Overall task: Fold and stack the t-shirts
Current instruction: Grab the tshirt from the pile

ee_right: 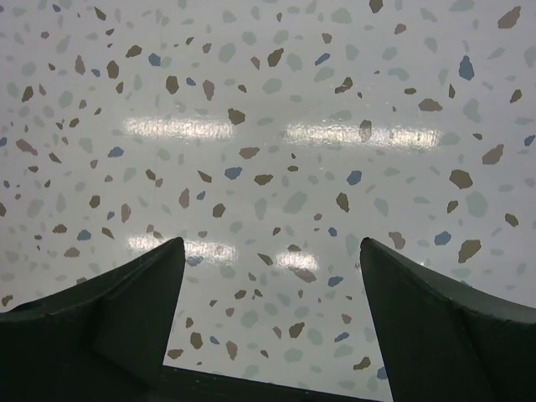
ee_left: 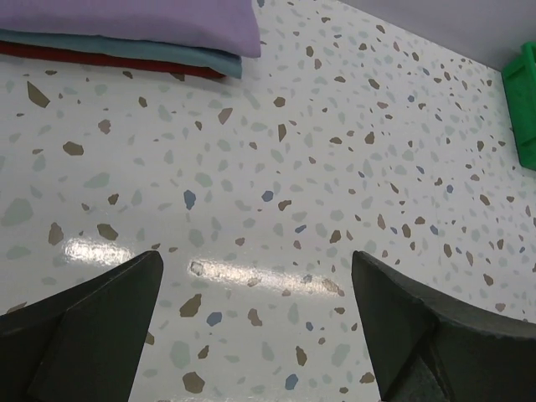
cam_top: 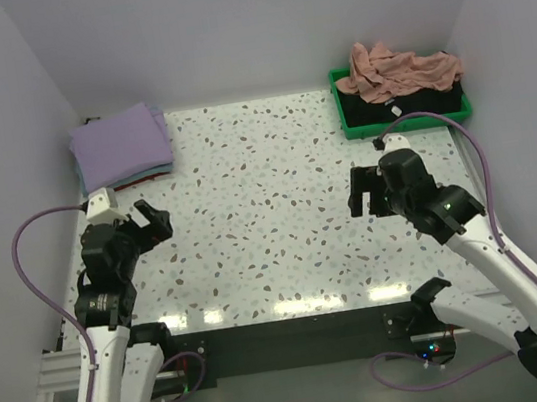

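A folded lavender t-shirt (cam_top: 120,142) tops a small stack at the table's back left; the left wrist view shows the lavender t-shirt (ee_left: 126,21) above a teal layer (ee_left: 167,52) and a red layer (ee_left: 100,60). A crumpled salmon-pink t-shirt (cam_top: 401,70) lies over a black t-shirt (cam_top: 405,102) in the green tray (cam_top: 345,114) at the back right. My left gripper (cam_top: 148,222) hangs open and empty over the speckled table, just in front of the stack. My right gripper (cam_top: 366,192) is open and empty too, in front of the tray.
The tray's corner (ee_left: 526,105) shows at the right edge of the left wrist view. White walls close in the table on the left, back and right. Purple cables loop beside both arms.
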`<state>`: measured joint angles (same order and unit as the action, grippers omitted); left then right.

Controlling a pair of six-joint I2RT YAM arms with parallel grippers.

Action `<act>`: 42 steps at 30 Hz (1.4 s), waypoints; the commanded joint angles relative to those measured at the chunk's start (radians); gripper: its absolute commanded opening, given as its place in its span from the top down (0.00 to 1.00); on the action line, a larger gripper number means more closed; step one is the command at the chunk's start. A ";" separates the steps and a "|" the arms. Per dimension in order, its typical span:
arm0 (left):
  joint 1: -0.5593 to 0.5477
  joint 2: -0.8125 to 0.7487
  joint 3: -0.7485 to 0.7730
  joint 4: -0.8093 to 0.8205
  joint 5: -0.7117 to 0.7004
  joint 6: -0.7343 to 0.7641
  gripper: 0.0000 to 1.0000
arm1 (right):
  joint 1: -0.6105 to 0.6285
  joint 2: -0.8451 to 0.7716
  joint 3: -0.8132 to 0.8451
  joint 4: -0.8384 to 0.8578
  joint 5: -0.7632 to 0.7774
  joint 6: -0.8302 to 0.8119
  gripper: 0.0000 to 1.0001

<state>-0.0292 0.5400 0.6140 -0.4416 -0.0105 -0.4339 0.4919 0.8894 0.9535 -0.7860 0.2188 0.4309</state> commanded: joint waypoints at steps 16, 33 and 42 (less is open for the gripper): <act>-0.018 -0.075 -0.010 0.043 -0.078 -0.008 0.00 | 0.005 0.051 0.073 0.013 0.117 0.002 0.11; -0.034 -0.112 -0.005 0.015 -0.146 -0.020 0.00 | -0.275 0.661 0.537 0.272 0.060 -0.115 0.09; -0.041 -0.114 -0.005 0.006 -0.169 -0.028 0.00 | -0.334 1.100 0.852 0.441 0.065 -0.129 0.12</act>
<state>-0.0616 0.4335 0.6079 -0.4496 -0.1581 -0.4530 0.1673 1.9167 1.7443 -0.4553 0.2707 0.3290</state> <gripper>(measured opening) 0.997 0.877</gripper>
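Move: The pink t-shirt lies heaped in the back of the green bin, about 47 cm ahead of the right hand, 15 cm to its right and roughly 9 cm below it. A black t-shirt fills the bin in front of the pink one, some 40 cm ahead of the hand, 16 cm right and 12 cm lower. The bin's near left corner is about 35 cm ahead and 3 cm right. From the left hand the pink t-shirt is around 46 cm ahead and 74 cm to the right. Forward, barely creeping at first and then in one fast reach of about 30 cm, the right hand goes towards the pink t-shirt and up to the bin's near left corner, edging some 5 cm right and turning about 17 degrees clockwise. Its height rises slightly and dips back at the end, fingers staying wide open, touching nothing. The left hand lifts about 2 cm and drifts as much to the left, still open. ##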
